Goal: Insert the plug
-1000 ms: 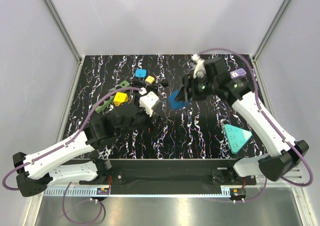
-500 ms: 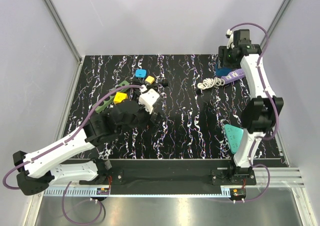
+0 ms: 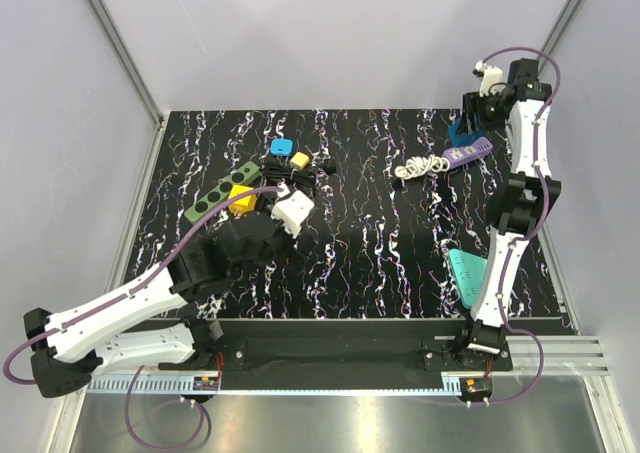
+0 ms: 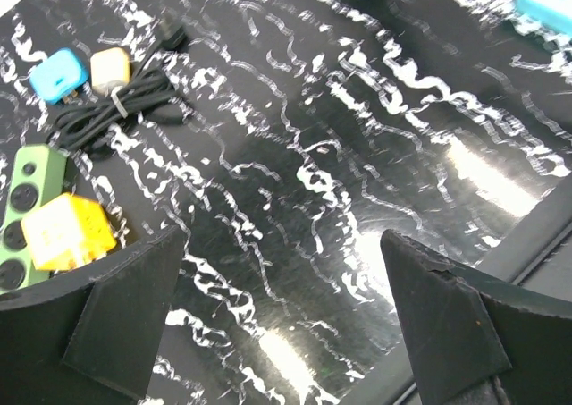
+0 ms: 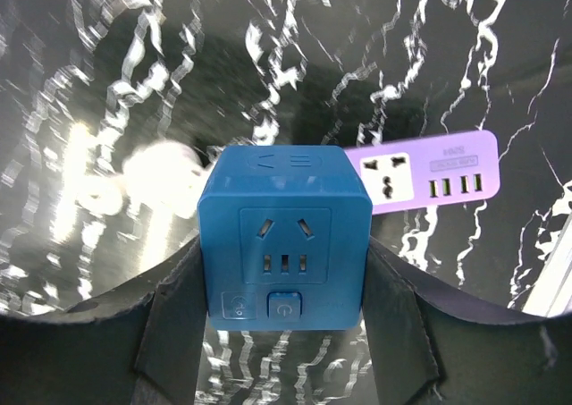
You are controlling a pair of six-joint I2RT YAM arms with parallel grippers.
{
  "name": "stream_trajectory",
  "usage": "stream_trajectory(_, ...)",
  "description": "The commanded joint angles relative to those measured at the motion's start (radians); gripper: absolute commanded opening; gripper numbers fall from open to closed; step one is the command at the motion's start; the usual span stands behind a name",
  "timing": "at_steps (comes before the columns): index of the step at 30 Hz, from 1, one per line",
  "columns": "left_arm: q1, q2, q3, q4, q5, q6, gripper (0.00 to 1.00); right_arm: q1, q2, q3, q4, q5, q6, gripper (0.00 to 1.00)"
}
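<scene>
A blue cube socket (image 5: 284,235) sits between the fingers of my right gripper (image 5: 284,275), which is shut on its two sides. Its outlet face points at the wrist camera. In the top view that gripper (image 3: 466,126) hangs over the far right corner of the table. Just beneath it lies a purple power strip (image 5: 427,171) (image 3: 468,154), with a coiled white cord (image 3: 421,165) to its left. I cannot pick out the plug clearly. My left gripper (image 4: 281,248) (image 3: 285,245) is open over bare table, left of centre.
Near the left gripper are a yellow cube (image 4: 67,232) on a green strip (image 3: 212,204), small blue (image 4: 58,74) and yellow (image 4: 111,67) adapters, and a black cable bundle (image 4: 112,114). A teal triangular block (image 3: 472,273) lies front right.
The right arm has swung from the table's middle to the far right corner, carrying the blue cube. The left arm has drawn back slightly, uncovering more of the green strip.
</scene>
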Motion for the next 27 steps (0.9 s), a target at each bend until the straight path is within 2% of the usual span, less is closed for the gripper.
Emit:
stream_trajectory(1, 0.002, -0.007, -0.01, 0.075, -0.098, 0.02, 0.99, 0.018, 0.048, 0.08, -0.046, -0.048, -0.138, 0.0)
stream_trajectory(4, 0.002, 0.024, 0.001, 0.077, -0.146, 0.025, 0.99, 0.01, 0.088, 0.134, -0.043, -0.051, -0.184, 0.0)
stream_trajectory(6, 0.002, 0.032, 0.001, 0.077, -0.143, 0.025, 0.99, 0.005, 0.093, 0.128, -0.02, -0.077, -0.203, 0.0)
stream_trajectory(11, 0.002, 0.044, -0.002, 0.078, -0.144, 0.025, 0.99, 0.002, 0.11, 0.102, -0.02, -0.03, -0.265, 0.0)
stream_trajectory(27, 0.002, 0.084, 0.003, 0.083, -0.146, 0.051, 0.99, -0.016, 0.114, 0.096, -0.011, -0.013, -0.287, 0.0)
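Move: The right hand, still gripping the blue socket cube, is high over the far right of the table. The purple power strip's middle lies about 7 cm ahead, 4 cm to its right and 15 cm below. The coiled white cord is roughly 3 cm ahead and 11 cm to its left, at much the same depth. From the empty left hand the strip is some 44 cm forward, 50 cm to the right and 24 cm below. Still pinching the blue socket cube, the right hand sinks about 5 cm towards the table beside the purple strip, then hangs at that height while edging slightly forward and to the right. The wrist turns some 10 degrees counter-clockwise on the way. The left hand, fingers staying wide open, eases about 2 cm forward and 2 cm down. ##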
